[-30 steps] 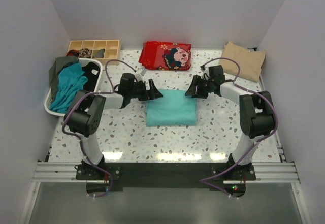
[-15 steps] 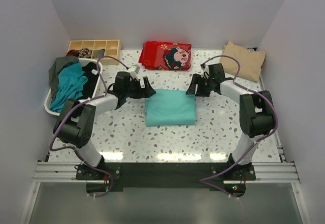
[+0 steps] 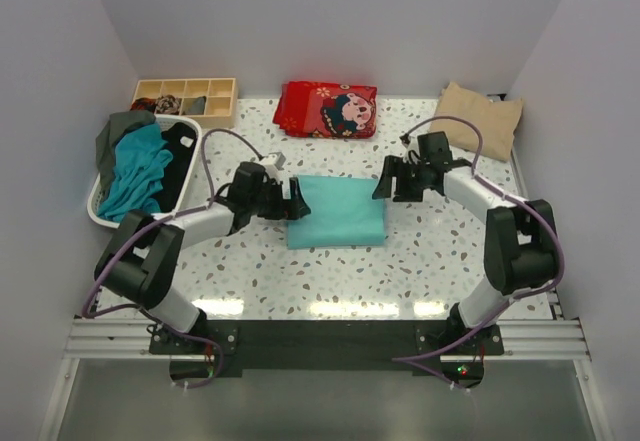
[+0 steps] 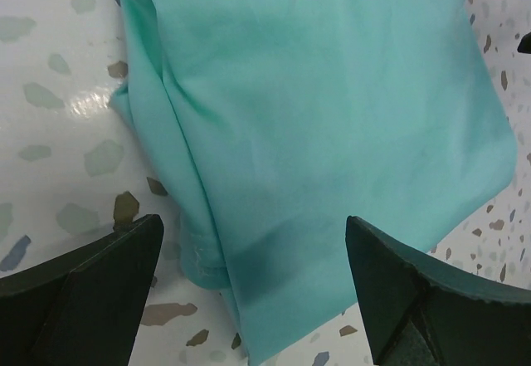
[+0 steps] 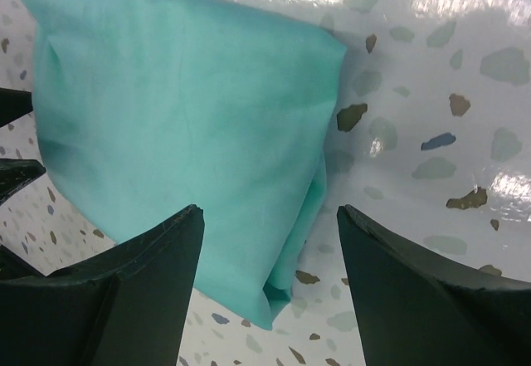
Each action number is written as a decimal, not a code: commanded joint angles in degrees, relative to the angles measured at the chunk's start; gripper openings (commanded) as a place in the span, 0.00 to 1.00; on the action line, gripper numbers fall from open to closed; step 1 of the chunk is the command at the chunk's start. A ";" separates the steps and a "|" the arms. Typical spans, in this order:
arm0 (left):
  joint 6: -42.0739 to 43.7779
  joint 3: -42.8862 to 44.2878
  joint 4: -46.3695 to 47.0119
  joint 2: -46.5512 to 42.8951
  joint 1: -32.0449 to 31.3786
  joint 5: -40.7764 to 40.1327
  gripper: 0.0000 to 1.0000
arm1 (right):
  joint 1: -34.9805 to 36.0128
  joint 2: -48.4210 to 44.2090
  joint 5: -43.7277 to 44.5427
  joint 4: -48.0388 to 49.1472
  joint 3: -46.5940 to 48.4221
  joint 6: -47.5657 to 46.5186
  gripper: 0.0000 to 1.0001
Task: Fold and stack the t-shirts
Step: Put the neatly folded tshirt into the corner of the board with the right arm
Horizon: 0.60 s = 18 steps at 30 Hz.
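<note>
A folded light turquoise-mint t-shirt [image 3: 337, 211] lies flat on the speckled table at the centre. My left gripper [image 3: 297, 204] is open and empty at its left edge. In the left wrist view the shirt's folded edge [image 4: 315, 117] lies between the spread fingers [image 4: 83, 300]. My right gripper [image 3: 382, 188] is open and empty at the shirt's far right corner. In the right wrist view that corner [image 5: 182, 109] sits between the fingers [image 5: 431, 300]. A folded beige t-shirt [image 3: 480, 119] lies at the back right.
A white basket [image 3: 97, 211] at the left holds crumpled darker teal [image 3: 140, 166], black [image 3: 180, 156] and grey-green [image 3: 118, 129] tees. A red printed package [image 3: 326, 109] and a wooden compartment tray [image 3: 185, 99] stand at the back. Walls close in both sides.
My left gripper has moved nearer along the shirt's left edge. My right gripper has shifted slightly nearer and to the right. Both stayed open; the shirt has not moved.
</note>
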 commanded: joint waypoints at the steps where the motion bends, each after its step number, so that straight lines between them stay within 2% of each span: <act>1: 0.13 -0.67 1.70 0.57 -3.18 -1.26 0.96 | -0.04 -2.26 -1.25 -0.32 -3.08 -0.73 0.70; 11: -0.05 -1.37 3.19 4.88 -5.48 -0.12 0.96 | -0.13 2.49 -6.07 3.45 -6.60 1.11 0.71; 18: -1.37 -4.18 5.31 5.67 -5.56 0.85 0.94 | -0.04 9.15 -11.43 7.59 -8.01 3.22 0.72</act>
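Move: The folded t-shirt lies between my hands, its middle about 10 cm to the left of my right hand, level with it and some 7 cm below. The red bundle is about 25 cm ahead and 13 cm left of my right hand. From my left hand the t-shirt's middle is roughly 9 cm right, 3 cm ahead and 4 cm down; the laundry basket stands some 32 cm left and 14 cm ahead of that hand. I bring my right hand down about 5 cm and back about 4 cm, lastly easing left, onto the right side of the folded t-shirt. Its tips tilt steeper by some 10 degrees, and the open fingers come astride the edge, the inner one pressing into the cloth. My left hand slides right, back and down onto the left edge, staying open, its inner finger on the cloth. ##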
